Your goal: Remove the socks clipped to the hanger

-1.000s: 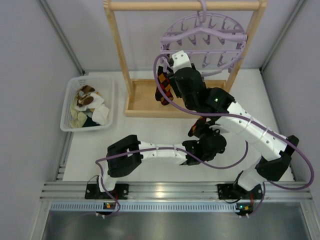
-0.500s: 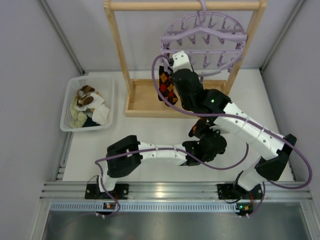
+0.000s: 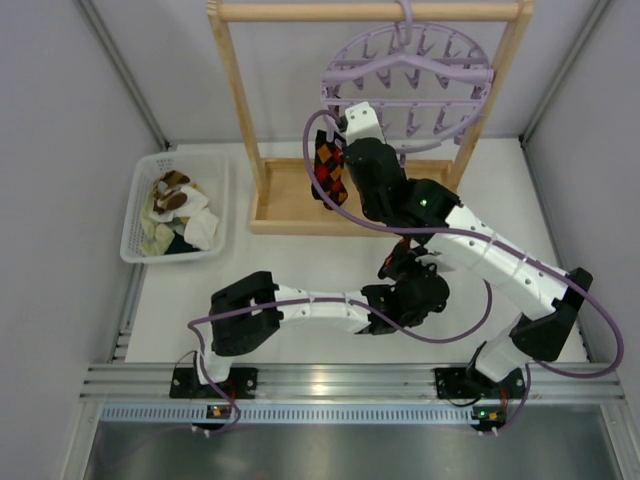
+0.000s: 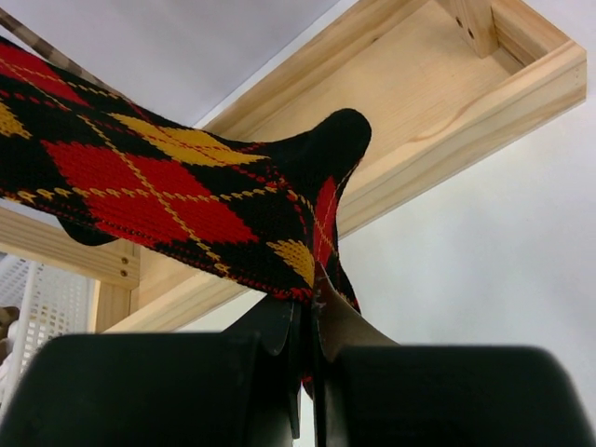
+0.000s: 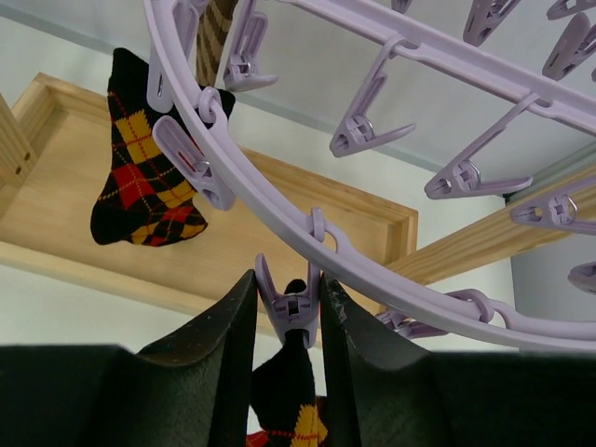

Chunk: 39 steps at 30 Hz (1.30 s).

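The lavender hanger [image 3: 405, 70] hangs from the wooden rack's top bar; its ring [image 5: 279, 200] fills the right wrist view. My right gripper [image 5: 289, 279] is shut on one clip [image 5: 289, 307], a finger against each wing. A black argyle sock [image 5: 284, 386] hangs from that clip. My left gripper [image 4: 312, 298] is shut on the lower end of an argyle sock [image 4: 168, 196] that stretches up and left; in the top view it [image 3: 398, 262] is under the right arm. A second argyle sock [image 5: 149, 177] hangs clipped to the left, and a brown striped sock [image 5: 216, 28] behind it.
The light wooden rack [image 3: 240, 110] stands at the back with its tray base [image 3: 285, 200] under the hanger. A white basket [image 3: 140, 215] at the left holds socks and cloth pieces. Several bare clips [image 5: 466, 172] dangle from the ring.
The argyle sock beside the right gripper has turned and swung a little in the top view. The right wrist has shifted slightly. The left gripper has stayed shut low under the right arm.
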Each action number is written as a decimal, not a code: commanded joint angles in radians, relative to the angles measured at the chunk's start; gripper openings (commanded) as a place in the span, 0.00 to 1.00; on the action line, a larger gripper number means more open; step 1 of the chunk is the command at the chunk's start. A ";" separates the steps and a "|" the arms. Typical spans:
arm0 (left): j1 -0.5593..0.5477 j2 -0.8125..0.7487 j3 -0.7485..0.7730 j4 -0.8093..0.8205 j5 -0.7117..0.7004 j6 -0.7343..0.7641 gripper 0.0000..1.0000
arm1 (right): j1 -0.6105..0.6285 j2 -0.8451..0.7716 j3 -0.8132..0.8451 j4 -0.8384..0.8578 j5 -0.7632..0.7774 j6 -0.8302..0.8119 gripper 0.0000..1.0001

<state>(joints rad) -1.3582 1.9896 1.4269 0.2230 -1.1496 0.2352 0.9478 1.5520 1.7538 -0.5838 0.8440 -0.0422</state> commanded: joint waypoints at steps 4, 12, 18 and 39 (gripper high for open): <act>0.014 -0.115 -0.100 -0.028 0.080 -0.137 0.00 | -0.006 -0.052 -0.011 0.068 -0.017 0.022 0.10; 0.079 -0.372 -0.298 -0.152 0.113 -0.347 0.00 | -0.023 -0.107 -0.068 0.061 -0.086 0.071 0.14; 0.230 -0.641 -0.422 -0.339 0.163 -0.520 0.00 | -0.069 -0.204 -0.155 0.068 -0.201 0.103 0.23; 1.272 -0.749 -0.191 -0.628 0.665 -0.674 0.00 | -0.164 -0.506 -0.355 0.010 -0.267 0.128 0.62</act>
<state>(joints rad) -0.1795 1.2095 1.1496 -0.3744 -0.6037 -0.3996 0.8009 1.0912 1.4231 -0.5461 0.5949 0.0731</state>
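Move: The left hand already pinches the argyle sock that still hangs from the clip; the basket it is bound for lies about 52 cm to its left, 16 cm ahead and 15 cm lower. On the way stands the wooden tray, its middle some 18 cm ahead and 11 cm left, also 15 cm below. The right hand has that clip squeezed right at its fingertips; the other argyle sock hangs roughly 8 cm ahead of it, 6 cm left and 8 cm below. Keeping its pinch on the argyle sock, the left hand first tugs it down about 2 cm away from the clip, then sweeps some 45 cm left, rising and reaching about 11 cm forward, rolling left side down and turning roughly 45 degrees counter-clockwise towards the basket. The right hand first keeps squeezing the clip, then draws off right and a little back, about 10 cm in all, rolling left side up, and on the way opens its fingers and lets go of the clip. ##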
